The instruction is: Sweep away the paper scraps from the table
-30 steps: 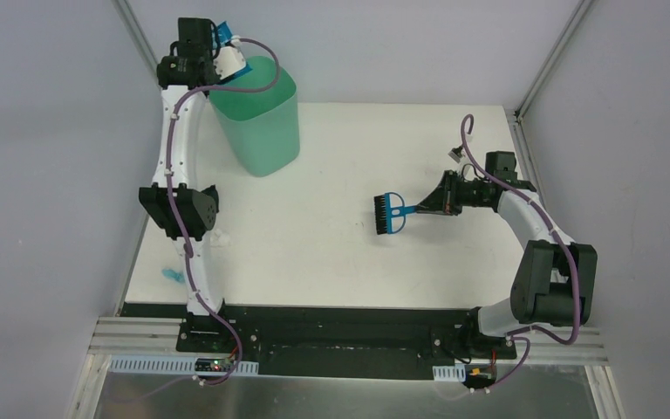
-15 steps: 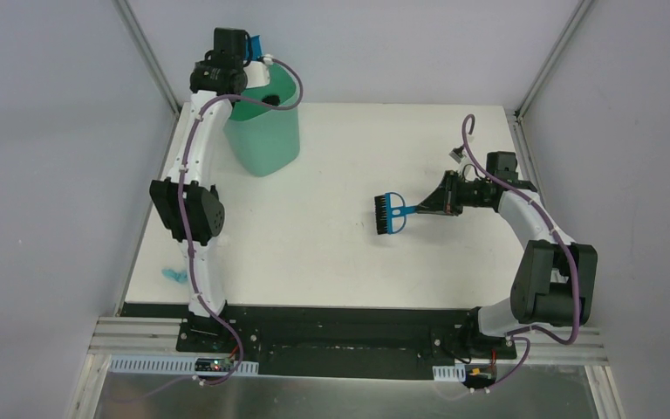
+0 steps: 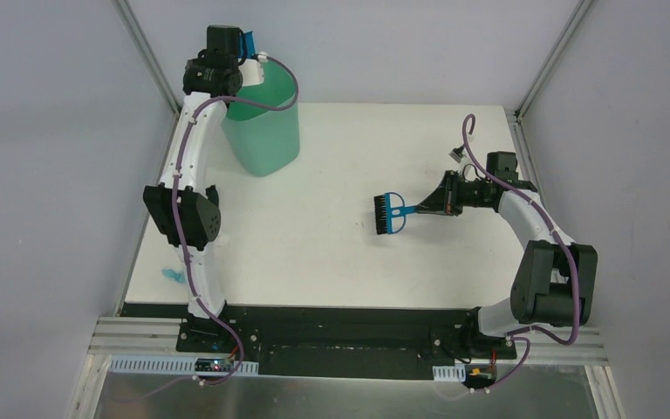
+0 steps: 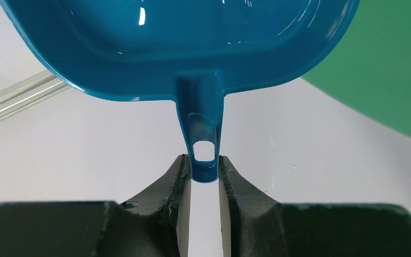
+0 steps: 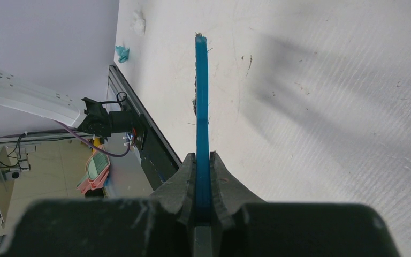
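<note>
My left gripper (image 4: 204,168) is shut on the handle tip of a blue dustpan (image 4: 182,43). It holds the pan high at the back left, over the rim of the mint-green bin (image 3: 266,131). My right gripper (image 5: 203,160) is shut on the flat handle of a blue hand brush (image 3: 390,213), whose black bristles point left, right of the table's (image 3: 331,262) middle. A light blue paper scrap (image 3: 173,276) lies near the front left corner. In the right wrist view that scrap (image 5: 122,53) and a white one (image 5: 138,22) show beyond the brush handle (image 5: 201,96).
The bin stands at the table's back left corner, and its green wall (image 4: 390,69) fills the right of the left wrist view. Grey walls close in the left, back and right sides. A black strip (image 3: 340,319) runs along the front edge by the arm bases.
The left arm has turned the dustpan a little at the bin's rim. The right arm and brush have not moved.
</note>
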Tool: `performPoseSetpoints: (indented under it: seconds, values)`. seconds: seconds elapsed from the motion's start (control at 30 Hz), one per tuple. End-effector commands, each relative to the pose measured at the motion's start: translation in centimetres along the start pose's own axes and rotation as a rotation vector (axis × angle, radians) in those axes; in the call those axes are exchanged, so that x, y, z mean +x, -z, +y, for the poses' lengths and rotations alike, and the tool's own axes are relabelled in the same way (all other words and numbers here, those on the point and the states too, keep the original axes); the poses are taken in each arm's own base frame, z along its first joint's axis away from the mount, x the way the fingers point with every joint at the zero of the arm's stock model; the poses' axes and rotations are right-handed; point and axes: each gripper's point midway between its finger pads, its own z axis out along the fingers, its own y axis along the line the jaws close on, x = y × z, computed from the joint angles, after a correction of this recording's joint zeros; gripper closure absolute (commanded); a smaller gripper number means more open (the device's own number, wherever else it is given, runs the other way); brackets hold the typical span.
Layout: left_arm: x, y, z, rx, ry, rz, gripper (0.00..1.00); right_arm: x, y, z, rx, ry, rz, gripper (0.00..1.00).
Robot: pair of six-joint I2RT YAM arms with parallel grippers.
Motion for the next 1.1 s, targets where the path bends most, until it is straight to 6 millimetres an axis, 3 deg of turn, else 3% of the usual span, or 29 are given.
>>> performPoseSetpoints:
  seconds: [0.0,0.17,0.37,0.5,0.63,0.77,0.9,1.07]
  values:
    - [2.3,3.8,3.8,-0.112,0.079,0.006,0.97,-1.1,0.8,1.7,-0.038,0.094,-0.044,1.00]
    - [3.0,5.0,2.7,-0.066,0.149,-0.010,0.97,-1.1,0.8,1.6,-0.039,0.093,-0.043,1.00]
    - [5.3,8.9,1.3,0.007,0.436,-0.087,0.95,-1.1,0.8,1.6,-0.039,0.093,-0.046,1.00]
    - [6.4,11.6,-3.6,0.208,0.558,-0.118,0.95,-1.1,0.6,1.5,-0.045,0.079,-0.045,1.00]
    - [5.4,14.7,-10.9,0.505,0.694,-0.189,0.96,-1.1,0.6,1.8,-0.059,0.081,-0.053,1.00]
    - [4.4,17.2,-18.4,0.728,0.776,-0.213,0.97,-1.4,0.3,4.3,-0.133,0.096,-0.062,1.00]
    - [4.8,19.0,-22.0,0.782,0.861,-0.216,0.96,-1.4,-2.4,6.4,-0.051,0.194,-0.038,1.00]
    - [5.4,22.4,-24.6,0.881,0.923,-0.225,0.96,-0.5,-6.3,9.9,-0.055,0.282,0.100,1.00]
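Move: The left gripper, holding the dustpan above the bin's left side, is bound for the white scrap, about 28 cm back, 10 cm right and 35 cm below. The black scrap lies some 17 cm back and 9 right, the teal scrap roughly 38 back and about level sideways; the bin's middle is some 14 right, 4 back and 20 down. From the right gripper, holding the brush, the white scrap is about 57 cm left, 5 back and 15 down, the black one 60 left and 6 ahead. Pull the left gripper with the dustpan back from the bin towards the white scrap, nearly 30 cm, rising a touch first, then sinking about 12 cm and drifting a little right; roll the wrist some 60 degrees until the fingers point mostly down. Late on, swing the right gripper's brush about 7 cm left, rising slightly. Keep both grips. ##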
